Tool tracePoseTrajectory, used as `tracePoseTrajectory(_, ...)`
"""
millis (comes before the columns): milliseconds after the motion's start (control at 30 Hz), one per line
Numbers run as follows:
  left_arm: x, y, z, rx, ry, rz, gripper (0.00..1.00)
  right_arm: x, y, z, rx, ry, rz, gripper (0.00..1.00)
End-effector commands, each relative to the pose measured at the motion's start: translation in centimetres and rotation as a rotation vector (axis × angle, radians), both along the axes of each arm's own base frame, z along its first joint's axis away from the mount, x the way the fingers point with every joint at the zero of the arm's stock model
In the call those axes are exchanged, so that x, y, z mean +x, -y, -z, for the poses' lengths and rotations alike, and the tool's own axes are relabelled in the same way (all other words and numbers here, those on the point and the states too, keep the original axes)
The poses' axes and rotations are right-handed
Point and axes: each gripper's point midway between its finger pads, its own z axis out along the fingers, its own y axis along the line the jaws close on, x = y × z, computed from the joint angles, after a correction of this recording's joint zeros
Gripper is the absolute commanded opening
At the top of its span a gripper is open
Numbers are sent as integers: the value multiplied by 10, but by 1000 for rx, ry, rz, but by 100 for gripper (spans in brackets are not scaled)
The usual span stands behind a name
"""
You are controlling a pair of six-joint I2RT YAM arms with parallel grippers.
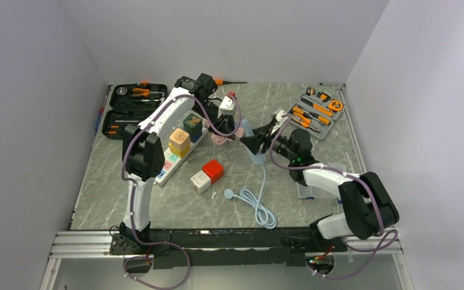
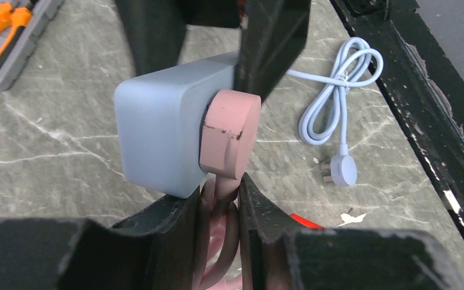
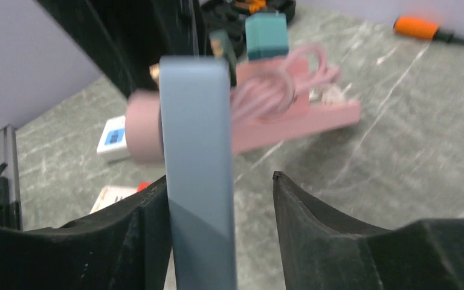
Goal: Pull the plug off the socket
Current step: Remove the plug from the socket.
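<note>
In the left wrist view, a pink plug (image 2: pixel 229 133) sits in the face of a blue-grey socket block (image 2: pixel 163 133). My left gripper (image 2: pixel 220 184) is shut on the plug's neck, where the pink cable leaves it. In the right wrist view, the socket block (image 3: pixel 196 169) stands between the fingers of my right gripper (image 3: pixel 219 178). The left finger touches it and the right finger (image 3: pixel 302 211) stands off with a gap, so this gripper is open. From above, both grippers (image 1: pixel 228 124) (image 1: pixel 255 138) meet at the socket (image 1: pixel 255 154) mid-table.
A pink power strip with coiled cable (image 3: pixel 296 115) lies behind the socket. A white strip with cube adapters (image 1: pixel 178 151) lies on the left, with red (image 1: pixel 212 170) and white (image 1: pixel 200 181) cubes nearby. A blue cable coil (image 1: pixel 257 202) lies in front. Tool cases (image 1: pixel 134 109) (image 1: pixel 317 112) sit at the back.
</note>
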Motion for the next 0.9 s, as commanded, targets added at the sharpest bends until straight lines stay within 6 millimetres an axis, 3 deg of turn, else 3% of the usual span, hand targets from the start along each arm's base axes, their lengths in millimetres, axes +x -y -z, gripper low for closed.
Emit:
tracePoseTrajectory(0, -28, 1, -20, -35, -72, 49, 0, 16, -9, -62, 72, 179, -45, 62)
tracePoseTrajectory(133, -24, 2, -20, -39, -60, 27, 0, 18, -12, -59, 46, 157, -82, 63)
tracePoseTrajectory(333, -20, 3, -19, -38, -33, 11, 0, -3, -21, -46, 11, 116, -210, 63)
tracePoseTrajectory(467, -14, 6, -22, -42, -26, -11, 0, -6, -25, -29, -72, 36, -273, 64)
tracePoseTrajectory(867, -5, 7, -29, -54, 6, -45, 0, -5, -21, 8, -217, -27, -213, 76)
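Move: The blue socket strip runs between the right hand's parted fingers, its middle about 2 cm ahead and level in height. The pink plug stuck in it is some 3 cm ahead, 3 cm left and 2 cm up. The red socket lies on the table roughly 10 cm back, 11 cm left and 15 cm below. From the left hand, which still pinches the plug, the strip's middle is about 5 cm right and 2 cm back. Right fingers open wider around the blue strip, rising forward 2 cm, then sinking back 4 cm, drifting left, turning counter-clockwise. ##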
